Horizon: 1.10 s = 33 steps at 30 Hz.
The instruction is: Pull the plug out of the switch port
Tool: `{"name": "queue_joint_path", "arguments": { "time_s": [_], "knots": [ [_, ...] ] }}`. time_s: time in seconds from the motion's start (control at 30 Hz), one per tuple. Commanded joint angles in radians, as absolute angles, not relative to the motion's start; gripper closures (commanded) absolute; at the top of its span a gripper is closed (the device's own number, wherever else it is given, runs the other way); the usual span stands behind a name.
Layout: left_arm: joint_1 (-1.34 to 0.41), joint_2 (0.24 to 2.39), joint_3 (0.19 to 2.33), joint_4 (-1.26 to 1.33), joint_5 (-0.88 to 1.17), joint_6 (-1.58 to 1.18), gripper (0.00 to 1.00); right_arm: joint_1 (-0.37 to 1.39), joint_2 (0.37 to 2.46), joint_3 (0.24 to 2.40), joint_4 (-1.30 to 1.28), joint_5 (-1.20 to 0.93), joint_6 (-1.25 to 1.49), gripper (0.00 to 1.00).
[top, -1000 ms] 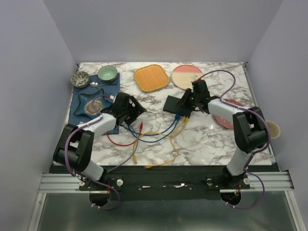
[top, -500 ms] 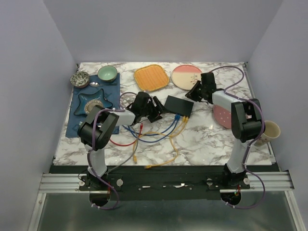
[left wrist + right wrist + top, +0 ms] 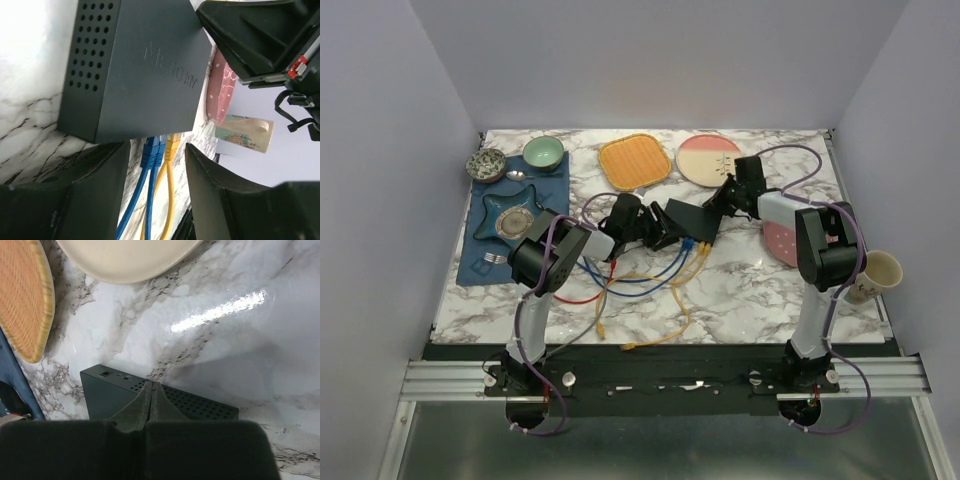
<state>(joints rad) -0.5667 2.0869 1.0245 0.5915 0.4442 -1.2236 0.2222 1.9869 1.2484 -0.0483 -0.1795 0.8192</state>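
The switch (image 3: 691, 219), a flat dark grey box, lies mid-table; the left wrist view shows it close up (image 3: 135, 70). Two blue plugs (image 3: 154, 151) and two yellow plugs (image 3: 171, 146) sit in its near edge, and their cables (image 3: 665, 268) trail toward me. My left gripper (image 3: 155, 170) is open. Its fingers (image 3: 80, 200) stand either side of the plugs without touching them. My right gripper (image 3: 151, 386) is shut on nothing. Its joined tips rest over the switch's perforated top (image 3: 200, 407) at the far edge.
At the back stand an orange square plate (image 3: 635, 161) and a cream plate (image 3: 709, 158). To the right are a pink dotted plate (image 3: 782, 243) and a cup (image 3: 880, 272). A blue mat (image 3: 552, 178) with bowls lies left. Red (image 3: 575, 297) and yellow (image 3: 660, 330) cables lie loose in front.
My left gripper has swung right from the mat's edge to the switch's plug side, its jaws narrowing. The right gripper has shut and sits at the switch's far edge.
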Motion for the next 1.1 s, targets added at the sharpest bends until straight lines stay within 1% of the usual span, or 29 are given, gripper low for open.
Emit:
{"name": "queue_joint_path", "arguments": {
  "time_s": [0.0,0.3,0.47,0.63,0.73,0.97,1.07],
  "knots": [
    [-0.575,2.137,1.048,0.615,0.474,-1.233,0.39,0.222,1.928,1.181,-0.005,-0.212,0.848,0.99],
    [-0.584,2.166,1.048,0.612,0.476,-1.238,0.4,0.244,1.796,1.077,0.106,-0.183,0.861,0.99],
    [-0.591,2.177,1.042,0.607,0.477,-1.243,0.41,0.267,1.81,1.075,0.127,-0.271,0.877,0.99],
    [-0.6,2.181,1.039,0.615,0.485,-1.243,0.42,0.288,1.845,1.063,0.129,-0.304,0.891,0.99],
    [-0.601,2.187,1.037,0.624,0.488,-1.25,0.45,0.287,1.867,1.042,0.129,-0.314,0.905,0.99],
    [-0.6,2.191,1.016,0.653,0.473,-1.27,0.6,0.287,1.911,1.028,0.13,-0.319,0.92,0.99],
    [-0.598,2.184,1.005,0.653,0.451,-1.287,0.62,0.288,1.921,1.026,0.13,-0.313,0.92,0.99]
  ]
}}
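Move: The pair of blue plugs in the switch's near edge lies about 4 cm to the right of the open left hand, hardly any nearer the base and 2 cm lower; the yellow plugs are some 5 cm farther right of them. The switch's middle lies about 4 cm ahead of the left hand and 5 cm to its right; from the closed right hand, at the switch's far right edge, it is roughly 4 cm back and 5 cm left, just below. The closed right fingertips come down onto the top face of the switch by its lettering, after lifting off the far edge and hopping about 5 cm back and 4 cm left, some 5 cm up and down again. Meanwhile the left hand eases about 1.5 cm right towards the blue plugs, then sinks about 1 cm as its fingers narrow around them without shutting. ##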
